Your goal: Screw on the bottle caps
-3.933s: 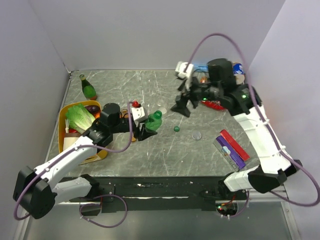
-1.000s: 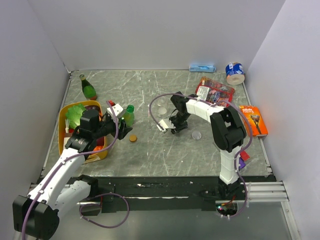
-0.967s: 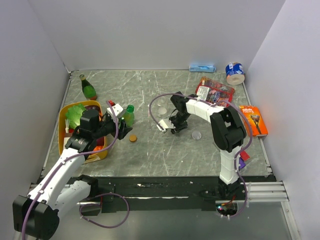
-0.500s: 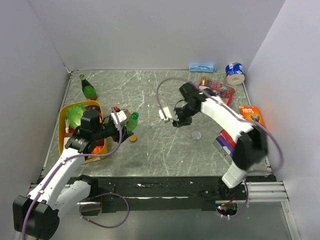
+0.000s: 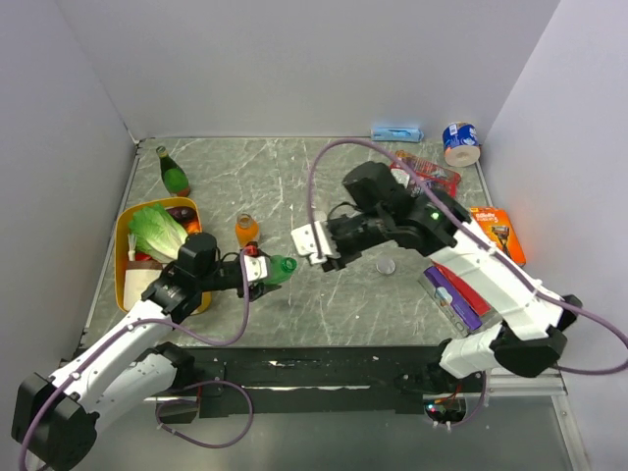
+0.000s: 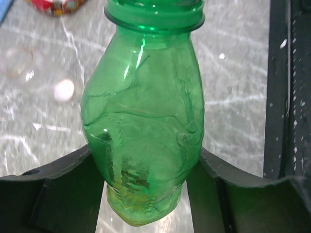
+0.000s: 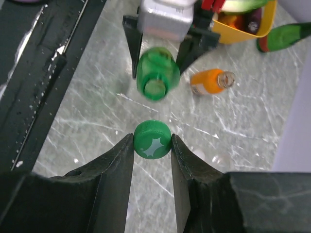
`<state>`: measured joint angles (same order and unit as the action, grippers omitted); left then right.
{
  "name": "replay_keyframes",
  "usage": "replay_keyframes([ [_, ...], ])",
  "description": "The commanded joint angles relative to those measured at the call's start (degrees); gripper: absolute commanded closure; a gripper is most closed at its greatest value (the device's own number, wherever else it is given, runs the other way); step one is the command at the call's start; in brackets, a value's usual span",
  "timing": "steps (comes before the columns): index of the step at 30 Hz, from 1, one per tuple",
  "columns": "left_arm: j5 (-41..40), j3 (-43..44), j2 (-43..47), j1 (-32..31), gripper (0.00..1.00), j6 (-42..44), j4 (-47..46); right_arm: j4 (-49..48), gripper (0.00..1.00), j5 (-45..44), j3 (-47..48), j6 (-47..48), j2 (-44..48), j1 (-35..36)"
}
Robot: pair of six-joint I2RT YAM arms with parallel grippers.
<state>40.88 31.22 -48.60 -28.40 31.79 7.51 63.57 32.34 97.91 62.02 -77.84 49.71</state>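
My left gripper (image 5: 263, 270) is shut on the bright green bottle (image 5: 279, 266), tipped on its side above the table with its open mouth (image 7: 155, 89) facing right. The bottle (image 6: 145, 111) fills the left wrist view, pinched between both fingers. My right gripper (image 7: 152, 141) is shut on the green cap (image 7: 152, 139), a short way off from that mouth and roughly in line with it. From above, this gripper (image 5: 319, 253) is just right of the bottle. An uncapped orange bottle (image 5: 246, 229) stands behind. A clear cap (image 5: 386, 265) lies on the table.
A yellow basket (image 5: 126, 257) with lettuce sits at the left, a dark-green red-bottomed bottle (image 5: 174, 172) behind it. At the right lie a red packet (image 5: 428, 175), an orange box (image 5: 500, 232) and purple and red packs (image 5: 453, 290). A can (image 5: 459, 141) is at the back.
My left arm has carried the green bottle back toward me. My right arm has lifted off the table with the green cap and turned to face the bottle's mouth.
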Motion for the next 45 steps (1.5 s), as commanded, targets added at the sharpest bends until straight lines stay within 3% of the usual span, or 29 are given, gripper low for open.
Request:
replay_keyframes([
  [1,1.66,0.68,0.17,-2.88,0.99,-2.34,-7.07,0.95,0.72,-4.73,3.60,-4.80,-3.10,4.41],
  [17,0.78,2.17,0.26,-6.66,0.99,-5.95,-9.36,-1.87,0.71,-14.40,-0.17,-4.54,-3.54,10.84],
  [37,-0.80,4.55,-1.94,-6.84,0.99,-7.36,-10.32,3.58,0.71,-11.77,3.16,-3.31,-7.67,11.11],
  [45,-5.37,2.80,0.52,-6.84,0.99,-11.56,-14.53,3.49,0.73,-17.65,4.48,-11.64,-11.01,10.84],
])
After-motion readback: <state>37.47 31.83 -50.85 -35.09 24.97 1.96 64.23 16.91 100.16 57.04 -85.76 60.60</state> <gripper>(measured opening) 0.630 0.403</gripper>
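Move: The right hand already holds the green cap; the green bottle's mouth, where the cap is to go, lies about 7 cm to its left, 6 cm below and only 1 cm ahead. Down on the table, the orange bottle stands about 20 cm ahead and 15 cm left of that hand, and the clear bottle lies some 28 cm ahead and 2 cm right. From the left hand, still gripping the green bottle, the cap is roughly 10 cm right, 2 cm ahead and 14 cm up. The right hand keeps its pinch on the green cap and brings it down about 4 cm and left about 3 cm to the green bottle's mouth, quickly at first and then creeping downward, its fingertips dipping some 10 degrees and the cap coming up against the rim at the end. Meanwhile the left hand, still clasping the bottle, shifts about 3 cm right to meet the cap, drawing slightly back and rising nearly 2 cm before settling down again by about half of that. ##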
